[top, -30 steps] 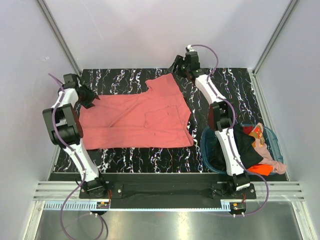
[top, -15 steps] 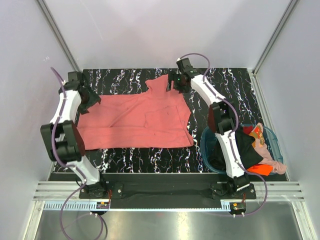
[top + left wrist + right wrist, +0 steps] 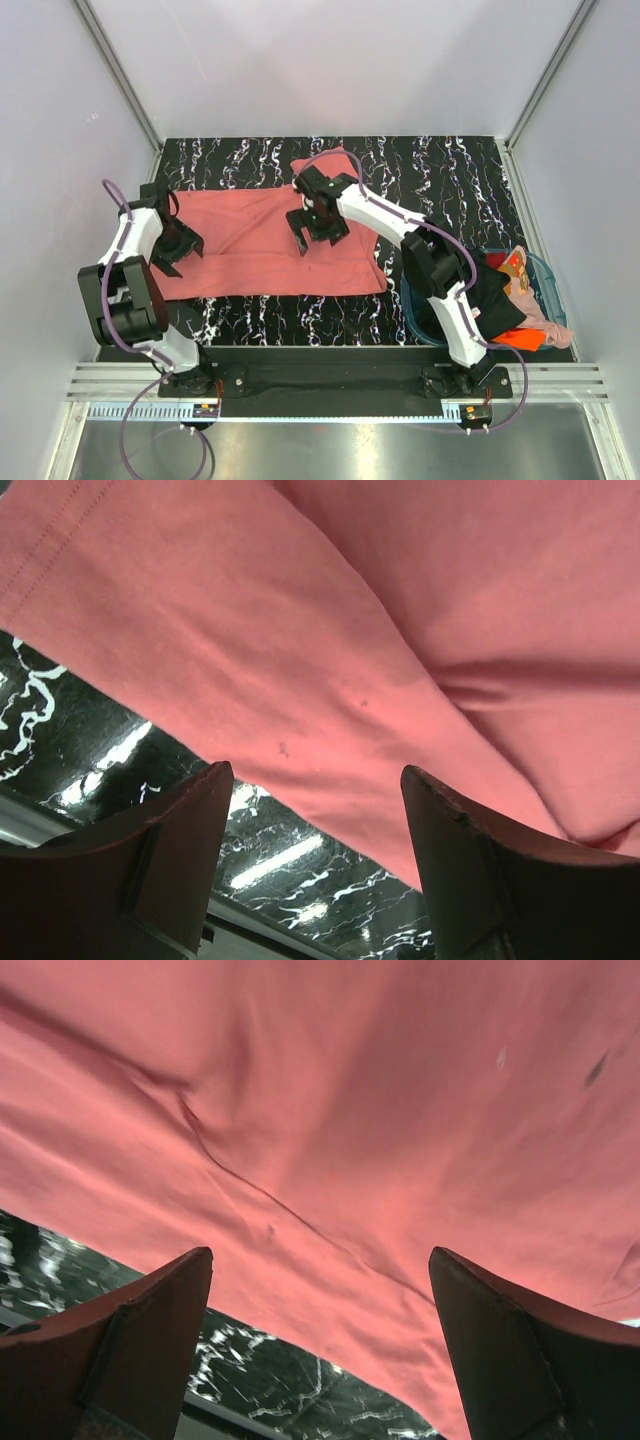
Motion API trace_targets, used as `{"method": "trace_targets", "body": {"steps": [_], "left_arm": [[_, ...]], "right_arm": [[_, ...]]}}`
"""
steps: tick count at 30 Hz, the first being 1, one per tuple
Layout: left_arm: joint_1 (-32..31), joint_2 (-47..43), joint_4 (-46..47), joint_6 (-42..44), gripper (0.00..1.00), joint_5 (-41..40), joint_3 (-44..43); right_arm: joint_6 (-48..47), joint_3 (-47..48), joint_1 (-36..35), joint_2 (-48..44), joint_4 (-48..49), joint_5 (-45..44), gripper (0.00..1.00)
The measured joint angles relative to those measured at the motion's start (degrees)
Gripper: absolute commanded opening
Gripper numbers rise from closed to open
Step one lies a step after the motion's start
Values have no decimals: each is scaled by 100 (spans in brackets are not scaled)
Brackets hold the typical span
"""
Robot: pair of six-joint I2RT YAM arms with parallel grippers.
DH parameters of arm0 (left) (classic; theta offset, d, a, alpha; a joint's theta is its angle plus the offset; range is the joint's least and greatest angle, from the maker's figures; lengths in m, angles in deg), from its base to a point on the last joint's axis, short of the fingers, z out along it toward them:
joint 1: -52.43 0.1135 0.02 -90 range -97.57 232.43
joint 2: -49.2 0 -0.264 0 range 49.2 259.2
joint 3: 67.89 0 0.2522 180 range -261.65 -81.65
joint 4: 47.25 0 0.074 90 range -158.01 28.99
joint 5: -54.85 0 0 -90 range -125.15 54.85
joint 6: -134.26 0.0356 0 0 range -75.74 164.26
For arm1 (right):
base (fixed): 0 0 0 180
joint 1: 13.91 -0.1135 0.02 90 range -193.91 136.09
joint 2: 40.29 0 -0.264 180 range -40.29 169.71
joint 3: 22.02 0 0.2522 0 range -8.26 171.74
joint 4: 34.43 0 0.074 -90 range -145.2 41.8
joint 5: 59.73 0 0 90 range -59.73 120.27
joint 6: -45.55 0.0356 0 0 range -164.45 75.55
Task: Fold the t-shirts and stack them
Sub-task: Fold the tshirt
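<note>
The large salmon-red t-shirt (image 3: pixel 255 240) lies spread on the black marbled table; it fills the left wrist view (image 3: pixel 400 630) and the right wrist view (image 3: pixel 350 1110). My left gripper (image 3: pixel 172 252) is open and empty above the shirt's left edge. My right gripper (image 3: pixel 318 226) is open and empty above the middle of the shirt. A black t-shirt (image 3: pixel 492 295), an orange one (image 3: pixel 520 338) and a pale pink one (image 3: pixel 545 322) lie piled in the teal basket (image 3: pixel 415 300) at the right.
The table (image 3: pixel 450 170) has a metal rail along its near edge (image 3: pixel 320 385). Grey walls close in the left, back and right sides. The basket stands at the table's near right corner beside my right arm's base.
My right gripper swung from the shirt's far right corner toward me over its middle, and the far part of the shirt lies as it did before. My left gripper moved nearer along the left edge.
</note>
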Motion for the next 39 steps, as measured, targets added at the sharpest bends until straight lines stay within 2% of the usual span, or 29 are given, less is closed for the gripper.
{"method": "trace_targets", "body": {"steps": [6, 18, 28, 33, 36, 39], "left_arm": [[317, 461, 254, -37, 73, 20, 92], [1058, 553, 533, -57, 73, 125, 907], [1631, -376, 417, -173, 73, 326, 1851], [1690, -800, 90, -131, 74, 168, 1733], [1674, -1143, -105, -46, 74, 160, 1290], [1508, -1386, 2, 114, 73, 190, 621]], "right_arm": [[-48, -385, -83, 9, -173, -273, 97], [7, -1904, -420, -450, 684, -909, 98], [417, -3032, -778, -1226, 704, -695, 99], [472, -2721, -748, -1261, 291, -796, 99], [479, -2031, -601, -1257, 149, -994, 96], [597, -1196, -153, -1217, 240, -1167, 92]]}}
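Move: The t-shirt lies spread beneath both my open hands, its cloth about 6 cm below each; its middle is some 22 cm right and 3 cm ahead of my left hand, and roughly 10 cm left and level fore-and-aft with my right. From the left hand, the near left corner is about 12 cm back and 3 cm left. From the right hand, the near right corner is about 14 cm back and 14 cm right, the upper shirt end 23 cm straight ahead. With fingers wide open, I lower both hands about 6 cm onto the t-shirt while drawing back, then drag the cloth towards me roughly 5–6 cm, my left hand turning some 18 degrees counter-clockwise. Then both lift off about 9 cm, swinging forward again, the left also drifting left. ##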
